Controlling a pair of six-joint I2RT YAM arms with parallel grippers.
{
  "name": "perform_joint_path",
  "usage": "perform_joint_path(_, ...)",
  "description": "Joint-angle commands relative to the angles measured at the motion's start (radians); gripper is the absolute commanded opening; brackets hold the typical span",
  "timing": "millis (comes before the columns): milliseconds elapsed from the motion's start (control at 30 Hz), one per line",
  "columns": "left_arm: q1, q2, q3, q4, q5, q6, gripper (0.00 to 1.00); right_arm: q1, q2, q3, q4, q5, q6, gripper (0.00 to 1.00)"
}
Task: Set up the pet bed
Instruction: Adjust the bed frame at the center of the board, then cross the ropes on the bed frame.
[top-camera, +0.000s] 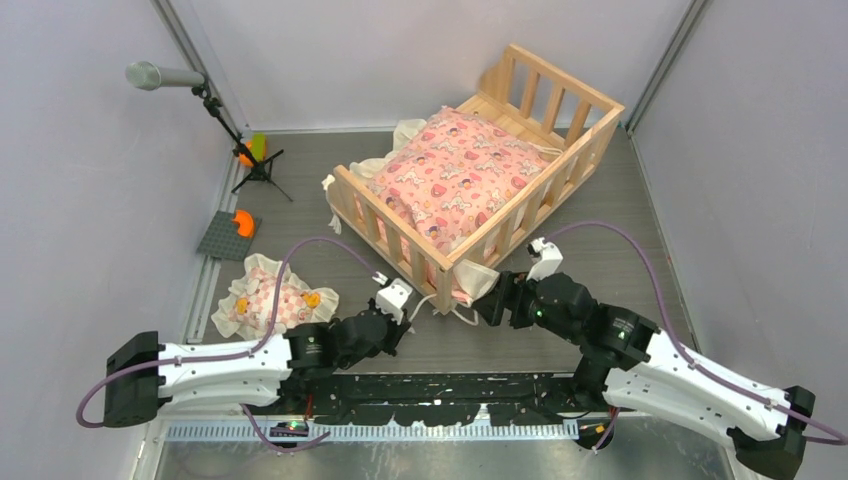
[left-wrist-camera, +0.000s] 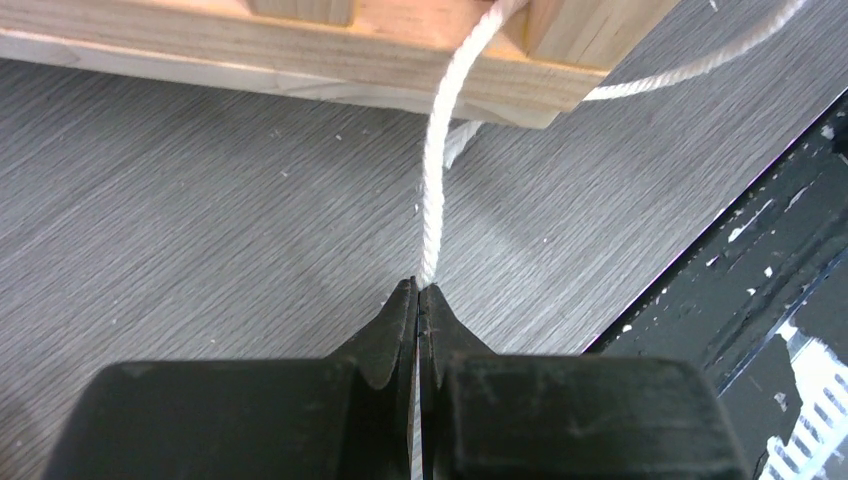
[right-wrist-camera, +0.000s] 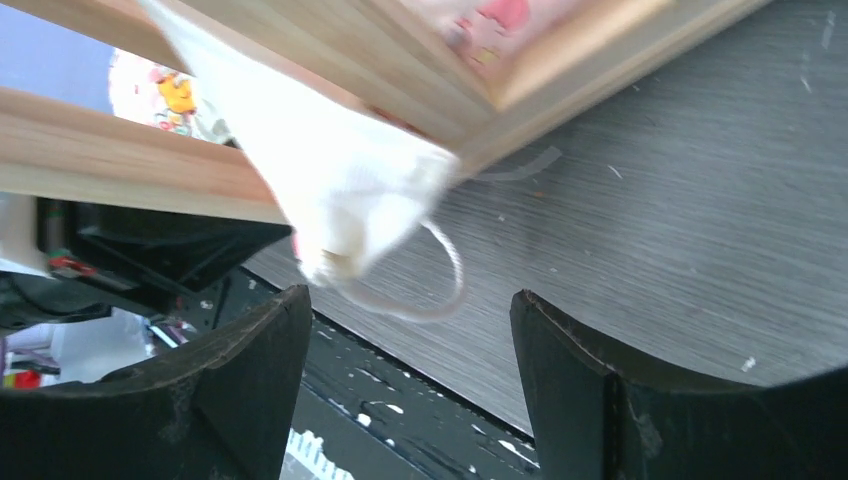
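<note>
The pet bed (top-camera: 470, 245), a pale wooden slatted frame, stands at an angle in the middle of the table with a pink printed cushion (top-camera: 460, 180) lying in it. My left gripper (top-camera: 418, 308) sits by the bed's near corner. It (left-wrist-camera: 418, 285) is shut on a white cord (left-wrist-camera: 432, 200) that runs up over the frame's bottom rail (left-wrist-camera: 300, 60). My right gripper (top-camera: 487, 300) is at the same corner from the right. Its jaws (right-wrist-camera: 410, 295) stand open, nothing between them, just below the cushion's white frilled corner (right-wrist-camera: 340, 190) and a cord loop (right-wrist-camera: 445, 290).
A small frilled pillow (top-camera: 270, 300) lies on the table just beyond my left arm. Behind it are a grey plate with an orange piece (top-camera: 228, 235) and a microphone stand (top-camera: 250, 165). A black rail (top-camera: 430, 395) runs along the near edge.
</note>
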Motion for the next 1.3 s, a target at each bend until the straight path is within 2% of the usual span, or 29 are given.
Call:
perform_joint_path(0, -0.004, 0.028, 0.052, 0.097, -0.006, -0.008, 0.0, 0.003, -0.087, -0.116, 0.043, 0.051, 0.008, 0.77)
perform_joint_path(167, -0.004, 0.043, 0.061, 0.102, 0.008, -0.006, 0.0, 0.007, -0.162, -0.292, 0.295, -0.028, -0.022, 0.75)
perform_joint_path(367, -0.002, 0.042, 0.059, 0.102, 0.005, -0.009, 0.0, 0.016, -0.169, -0.394, 0.487, 0.01, -0.035, 0.74)
perform_joint_path(600, -0.003, 0.053, 0.061, 0.105, 0.006, -0.009, 0.0, 0.023, -0.002, -0.451, 0.772, 0.034, -0.052, 0.73)
perform_joint_path(767, -0.002, 0.059, 0.064, 0.106, 0.009, -0.01, 0.0, 0.032, 0.143, -0.449, 0.905, 0.069, -0.09, 0.69)
perform_joint_path(867, -0.001, 0.056, 0.064, 0.107, 0.009, -0.009, 0.0, 0.033, 0.176, -0.452, 0.939, 0.1, -0.104, 0.61)
perform_joint_path(1000, -0.002, 0.05, 0.061, 0.105, 0.006, -0.009, 0.0, 0.033, 0.137, -0.464, 0.913, 0.137, -0.09, 0.4)
perform_joint_path(1167, -0.002, 0.042, 0.059, 0.1, 0.002, -0.008, 0.0, 0.034, -0.035, -0.482, 0.749, 0.278, -0.007, 0.11)
perform_joint_path(1267, -0.001, 0.034, 0.055, 0.096, -0.002, -0.006, 0.0, 0.034, -0.144, -0.478, 0.63, 0.352, 0.029, 0.04)
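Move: The loose white cord hanging by the bed frame's near corner is about 4 cm to the right hand's left, about level with it front to back, and some 10 cm below. The cream flap hangs roughly 5 cm ahead and 3 cm left of that hand, the corner post some 4 cm ahead and 9 cm left. From the left hand, already pinching the other cord, the loose cord lies about 14 cm right and 3 cm ahead. Lower the open right gripper about 8 cm beside the cream flap, then push it forward some 5 cm and left about 4 towards the loose cord, tipping the fingertips up roughly 15 degrees. Shut the fingers beside the cord while lifting about 3 cm and swinging slightly back to the right. Keep the left gripper's pinch on its cord, easing it just over a centimetre right, towards the corner post. ##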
